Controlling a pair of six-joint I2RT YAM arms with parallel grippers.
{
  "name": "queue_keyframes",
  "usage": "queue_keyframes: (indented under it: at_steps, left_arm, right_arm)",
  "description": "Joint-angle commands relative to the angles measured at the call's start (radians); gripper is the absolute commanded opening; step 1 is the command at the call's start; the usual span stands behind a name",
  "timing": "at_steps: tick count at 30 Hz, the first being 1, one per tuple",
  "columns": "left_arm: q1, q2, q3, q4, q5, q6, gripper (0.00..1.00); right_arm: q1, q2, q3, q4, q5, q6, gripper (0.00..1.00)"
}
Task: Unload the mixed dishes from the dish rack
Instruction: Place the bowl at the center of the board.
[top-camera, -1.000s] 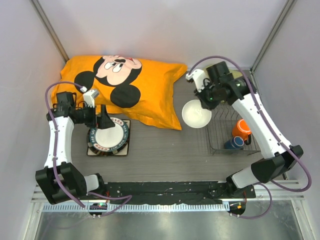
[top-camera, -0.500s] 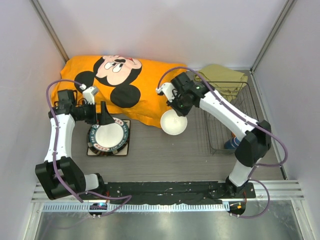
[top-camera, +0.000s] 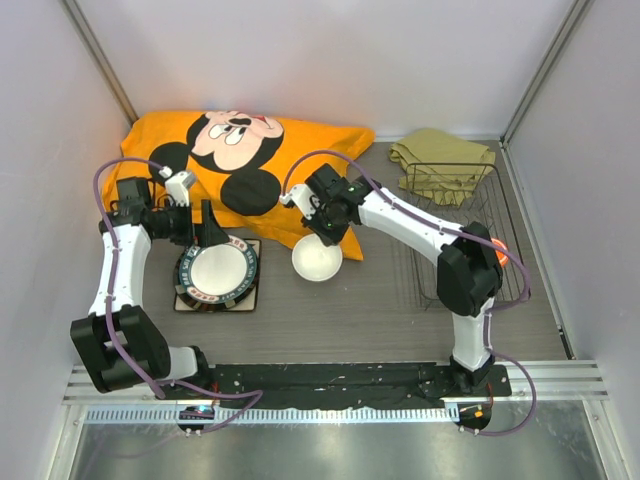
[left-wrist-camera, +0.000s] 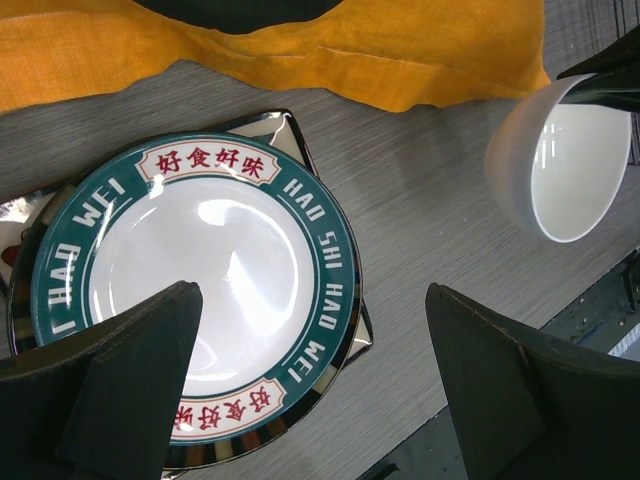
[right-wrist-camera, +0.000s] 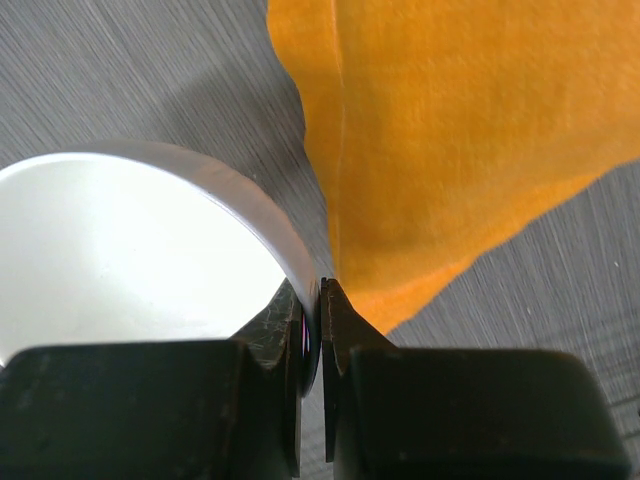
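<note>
My right gripper (top-camera: 325, 234) is shut on the rim of the white bowl (top-camera: 317, 260), which hangs low over the table just in front of the orange pillow. In the right wrist view its fingers pinch the wall of the bowl (right-wrist-camera: 130, 250), one inside and one outside. My left gripper (left-wrist-camera: 320, 400) stands wide open above a stack of plates (top-camera: 217, 273). The top one is a white plate with a green lettered rim (left-wrist-camera: 190, 290). The dish rack (top-camera: 421, 275) is at the right, with an orange mug (top-camera: 497, 250) partly hidden behind my right arm.
A large orange Mickey Mouse pillow (top-camera: 250, 165) lies across the back, its corner reaching down beside the bowl. An olive-green folded cloth (top-camera: 440, 158) sits at the far end of the rack. White walls close in on both sides.
My right arm has swung left from over the rack to the middle of the table, carrying the bowl. The left arm has hardly moved.
</note>
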Motion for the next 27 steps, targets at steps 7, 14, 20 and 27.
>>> queue_keyframes:
  at_steps: [7,14,20,27]
  left_arm:
    - [-0.004,-0.024,-0.018,0.035,-0.012,0.023,1.00]
    - [-0.004,-0.017,-0.024,0.033,-0.011,0.035,1.00]
    - [-0.004,-0.009,-0.024,0.032,-0.008,0.040,1.00]
    - [-0.004,-0.001,-0.023,0.024,-0.006,0.051,1.00]
  right_arm:
    - [0.035,0.116,0.108,0.085,-0.104,0.040,0.01]
    - [0.038,0.190,0.179,0.092,-0.111,0.028,0.01]
    - [0.038,0.256,0.242,0.078,-0.116,0.028,0.01]
    - [0.040,0.311,0.297,0.072,-0.118,0.027,0.01]
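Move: The white bowl hangs by its rim from the right fingers. Its spot on the bare table is about 11 cm to that hand's left, 2 cm back and some 12 cm below. From the same hand, the plate stack is roughly 29 cm left, 4 cm back and 9 cm lower, and the orange pillow's near corner about 7 cm right, 1 cm ahead and 10 cm down. For the left hand, the bowl's spot lies about 18 cm right, 2 cm back and 17 cm below. Keep the bowl's rim pinched in the right gripper and bring it left and down together towards the bare table just right of the plate stack, about 6.5 cm left and 6 cm down in all. Sink steeply first, then nearly level off while edging left and about 2 cm forward, easing down a little more at the end. Don't open the fingers. ##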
